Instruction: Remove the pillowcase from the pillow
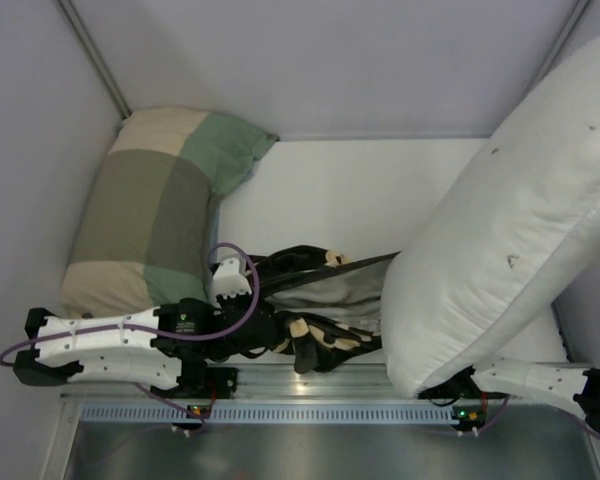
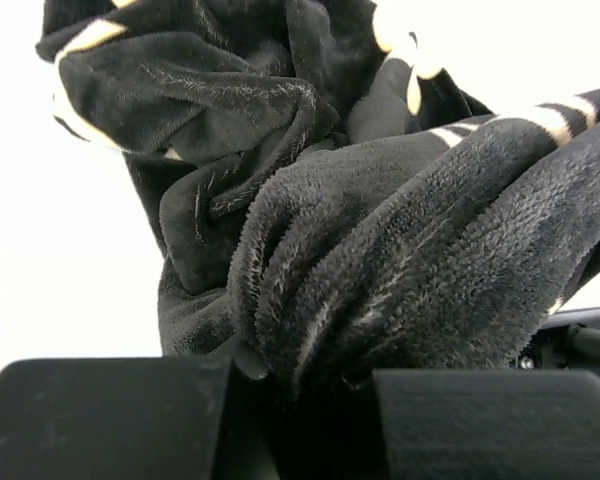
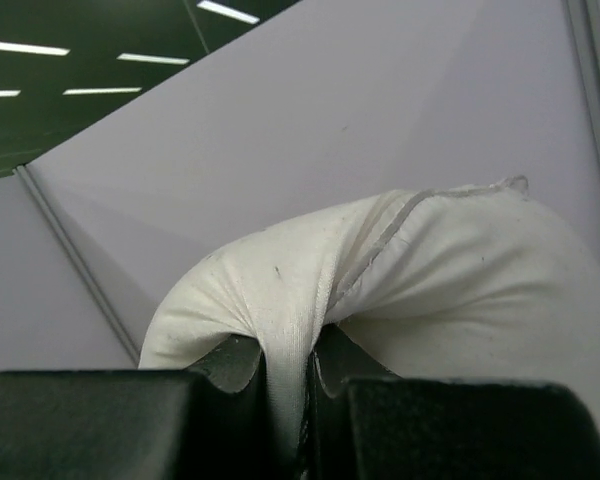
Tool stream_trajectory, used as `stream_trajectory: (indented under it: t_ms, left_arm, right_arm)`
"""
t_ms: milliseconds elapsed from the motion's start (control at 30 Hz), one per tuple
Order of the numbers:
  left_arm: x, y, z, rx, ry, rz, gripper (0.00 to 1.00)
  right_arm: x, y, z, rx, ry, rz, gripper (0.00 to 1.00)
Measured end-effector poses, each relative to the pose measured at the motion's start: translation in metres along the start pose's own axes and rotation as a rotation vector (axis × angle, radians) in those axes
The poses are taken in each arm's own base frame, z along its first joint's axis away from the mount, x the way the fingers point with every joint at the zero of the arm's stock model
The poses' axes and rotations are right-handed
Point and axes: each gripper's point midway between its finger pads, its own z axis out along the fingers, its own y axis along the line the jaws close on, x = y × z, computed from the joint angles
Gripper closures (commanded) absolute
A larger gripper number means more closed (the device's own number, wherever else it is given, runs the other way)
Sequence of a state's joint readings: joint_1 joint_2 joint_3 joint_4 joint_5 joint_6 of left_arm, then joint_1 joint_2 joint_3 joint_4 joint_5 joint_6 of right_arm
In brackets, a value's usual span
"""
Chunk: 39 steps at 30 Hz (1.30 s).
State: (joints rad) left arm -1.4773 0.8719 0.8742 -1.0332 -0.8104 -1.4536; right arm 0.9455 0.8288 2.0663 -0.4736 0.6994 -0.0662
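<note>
The black pillowcase [image 1: 292, 265] with tan motifs lies crumpled near the front edge, mid-table, its pale inside showing. My left gripper [image 1: 280, 335] is shut on a bunch of this fleece; in the left wrist view the pillowcase [image 2: 400, 250] fills the frame and runs down between the left gripper's [image 2: 305, 400] jaws. The plain white pillow [image 1: 510, 230] is held up at the right, slanting toward the back right corner, its left edge touching the pillowcase. My right gripper [image 1: 448, 388] holds its upper end. In the right wrist view the right gripper [image 3: 290, 390] pinches a fold of the pillow [image 3: 450, 270].
A green, beige and olive patchwork pillow [image 1: 150, 210] lies along the left wall. Grey walls [image 1: 330, 60] close in the back and sides. A metal rail [image 1: 320, 385] runs along the near edge by the arm bases.
</note>
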Motion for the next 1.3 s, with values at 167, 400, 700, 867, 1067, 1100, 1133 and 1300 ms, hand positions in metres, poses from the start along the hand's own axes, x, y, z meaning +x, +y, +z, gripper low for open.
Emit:
stream_trajectory:
  t_ms: [167, 400, 700, 867, 1067, 1100, 1133, 1300]
  left_arm:
    - [-0.002, 0.014, -0.001, -0.026, -0.007, 0.005, 1.0]
    - [0.016, 0.041, 0.006, -0.095, 0.03, 0.027, 1.0]
    - [0.046, 0.051, 0.022, -0.226, 0.097, 0.133, 1.0]
    - [0.065, 0.057, 0.036, -0.275, 0.152, 0.219, 1.0]
    - [0.14, 0.045, 0.071, -0.251, 0.348, 0.389, 1.0]
    - [0.15, 0.045, 0.075, -0.251, 0.364, 0.424, 1.0]
    - [0.151, 0.045, 0.076, -0.256, 0.365, 0.445, 1.0]
    - [0.16, 0.037, 0.082, -0.218, 0.371, 0.433, 1.0]
  right_arm:
    - [0.021, 0.045, 0.059, -0.001, -0.065, -0.154, 1.0]
    - [0.093, 0.107, 0.146, 0.051, -0.153, -0.445, 1.0]
    - [0.17, 0.056, 0.249, 0.207, -0.175, -0.554, 1.0]
    - [0.143, 0.017, 0.252, 0.273, -0.237, -0.402, 1.0]
    - [0.098, 0.024, 0.234, 0.247, -0.329, -0.229, 1.0]
    - [0.093, 0.025, 0.232, 0.245, -0.339, -0.212, 1.0]
    - [0.086, 0.025, 0.229, 0.242, -0.353, -0.192, 1.0]
    - [0.064, 0.032, 0.222, 0.216, -0.405, -0.094, 1.0]
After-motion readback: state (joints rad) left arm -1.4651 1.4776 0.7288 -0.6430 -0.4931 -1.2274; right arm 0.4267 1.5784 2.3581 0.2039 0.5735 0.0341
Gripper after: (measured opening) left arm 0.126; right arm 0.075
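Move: My left hand grips a fold of the pillowcase. The rest of the case bunches about 6 cm right, 3 cm ahead and 12 cm below that hand, and the white pillow's middle is some 38 cm right, 3 cm ahead and 20 cm above it. The checked pillow lies about 30 cm left, 25 cm ahead and 10 cm below. From my right hand, pinching the pillow's top, the bunched case is some 38 cm left, 5 cm ahead and 62 cm below. I swing the raised pillow with my right hand, fast forward about 27 cm and nearly 19 cm left, turning clockwise, then ease part-way back to the right and rearward while lifting. My left hand keeps its pinch on the case, drifts a little left, then drops some 17 cm to the table, ending slightly back and right with the wrist rolling and tipping down. ##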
